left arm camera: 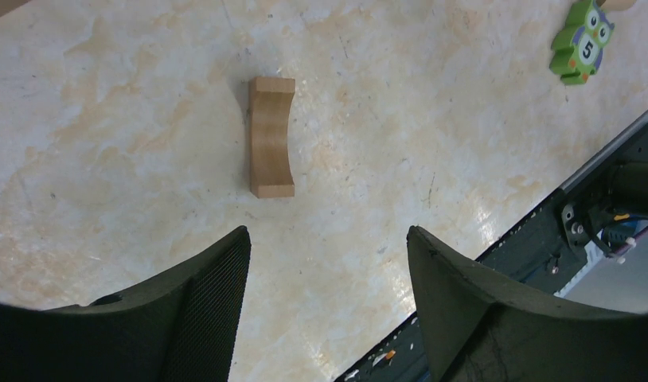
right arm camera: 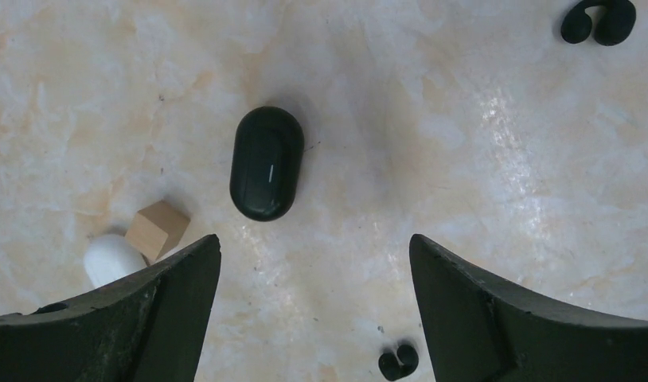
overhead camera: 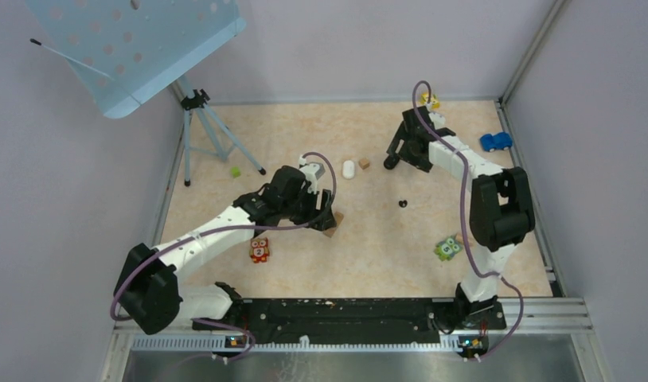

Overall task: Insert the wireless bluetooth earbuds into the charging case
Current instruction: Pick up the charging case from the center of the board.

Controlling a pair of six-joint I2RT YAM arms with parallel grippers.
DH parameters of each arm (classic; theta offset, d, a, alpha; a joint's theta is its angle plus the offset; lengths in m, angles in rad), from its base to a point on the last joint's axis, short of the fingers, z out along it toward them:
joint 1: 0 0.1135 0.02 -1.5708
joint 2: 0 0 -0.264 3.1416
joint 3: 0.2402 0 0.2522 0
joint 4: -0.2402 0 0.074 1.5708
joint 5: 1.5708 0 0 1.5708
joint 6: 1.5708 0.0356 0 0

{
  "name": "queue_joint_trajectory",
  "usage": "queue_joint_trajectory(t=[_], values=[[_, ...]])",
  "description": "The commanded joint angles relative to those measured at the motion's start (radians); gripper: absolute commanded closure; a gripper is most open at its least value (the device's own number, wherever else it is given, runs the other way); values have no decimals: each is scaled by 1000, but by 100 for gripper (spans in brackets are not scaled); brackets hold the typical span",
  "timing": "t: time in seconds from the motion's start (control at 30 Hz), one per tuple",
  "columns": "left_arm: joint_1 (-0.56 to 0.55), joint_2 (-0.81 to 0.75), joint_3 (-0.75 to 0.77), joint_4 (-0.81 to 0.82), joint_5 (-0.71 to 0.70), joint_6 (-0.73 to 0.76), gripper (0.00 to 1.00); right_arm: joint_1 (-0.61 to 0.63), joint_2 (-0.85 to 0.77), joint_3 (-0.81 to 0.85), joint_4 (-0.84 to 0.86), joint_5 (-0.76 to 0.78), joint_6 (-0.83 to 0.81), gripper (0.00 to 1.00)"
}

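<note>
In the right wrist view a closed black charging case (right arm camera: 266, 163) lies flat on the table, just beyond my right gripper (right arm camera: 314, 247). That gripper is open and holds nothing. One black earbud (right arm camera: 398, 362) lies between its fingers close to the camera, and another (right arm camera: 598, 21) lies at the far right. From above, an earbud (overhead camera: 402, 204) shows in mid-table, near the right gripper (overhead camera: 392, 161). My left gripper (left arm camera: 329, 235) is open and empty, hovering short of a curved wooden block (left arm camera: 271, 137).
A white oval case (right arm camera: 110, 259) and a small wooden cube (right arm camera: 157, 229) sit left of the black case. Around the table are a green owl tile (overhead camera: 448, 248), an orange owl tile (overhead camera: 259, 250), a blue car (overhead camera: 496, 142) and a tripod (overhead camera: 201, 127).
</note>
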Motion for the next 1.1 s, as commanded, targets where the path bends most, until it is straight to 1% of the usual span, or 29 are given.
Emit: queue_joint_trajectory(t=[0.0, 0.17, 0.3, 0.43, 0.57, 0.63, 0.83, 0.87, 0.93, 1.0, 1.07], values=[[-7, -2, -24, 123, -34, -67, 24, 22, 73, 104, -34, 52, 4, 14], [-16, -40, -38, 125, -50, -41, 23, 36, 163, 176, -58, 78, -1, 17], [-16, -68, -31, 98, -52, -34, 23, 51, 231, 217, -55, 110, -25, 24], [-16, -93, -40, 107, -35, -83, 23, 53, 282, 247, -68, 105, -24, 29], [-16, -106, -78, 139, -14, -111, 22, 52, 301, 252, -47, 93, -28, 36], [-16, -101, -71, 129, -17, -116, 22, 52, 312, 260, -48, 94, -35, 37], [-16, -104, -58, 125, -36, -126, 22, 51, 326, 260, -38, 102, -68, 47], [-16, -104, -57, 125, -39, -124, 21, 50, 327, 262, -37, 99, -77, 49], [-16, -102, -56, 123, -40, -121, 21, 51, 324, 261, -39, 91, -101, 57], [-16, -98, -55, 121, -40, -119, 21, 51, 298, 235, -29, 86, -125, 61], [-16, -93, -52, 116, -41, -120, 20, 50, 242, 164, 24, 74, -145, 62]])
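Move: The black charging case lies some 4 cm ahead of the right hand, 2 cm to its left and 7 cm below. Left of the case and slightly nearer the base come a wooden cube, about 7 cm away, and the white case, about 11 cm; a pair of black earbuds lies some 15 cm back from it and 3 cm right. From the left hand the charging case is roughly 26 cm ahead, 15 cm right and 10 cm below. The right hand sinks about 7 cm, easing forward, and closes its wide-open fingers to pinch the charging case's near end. ##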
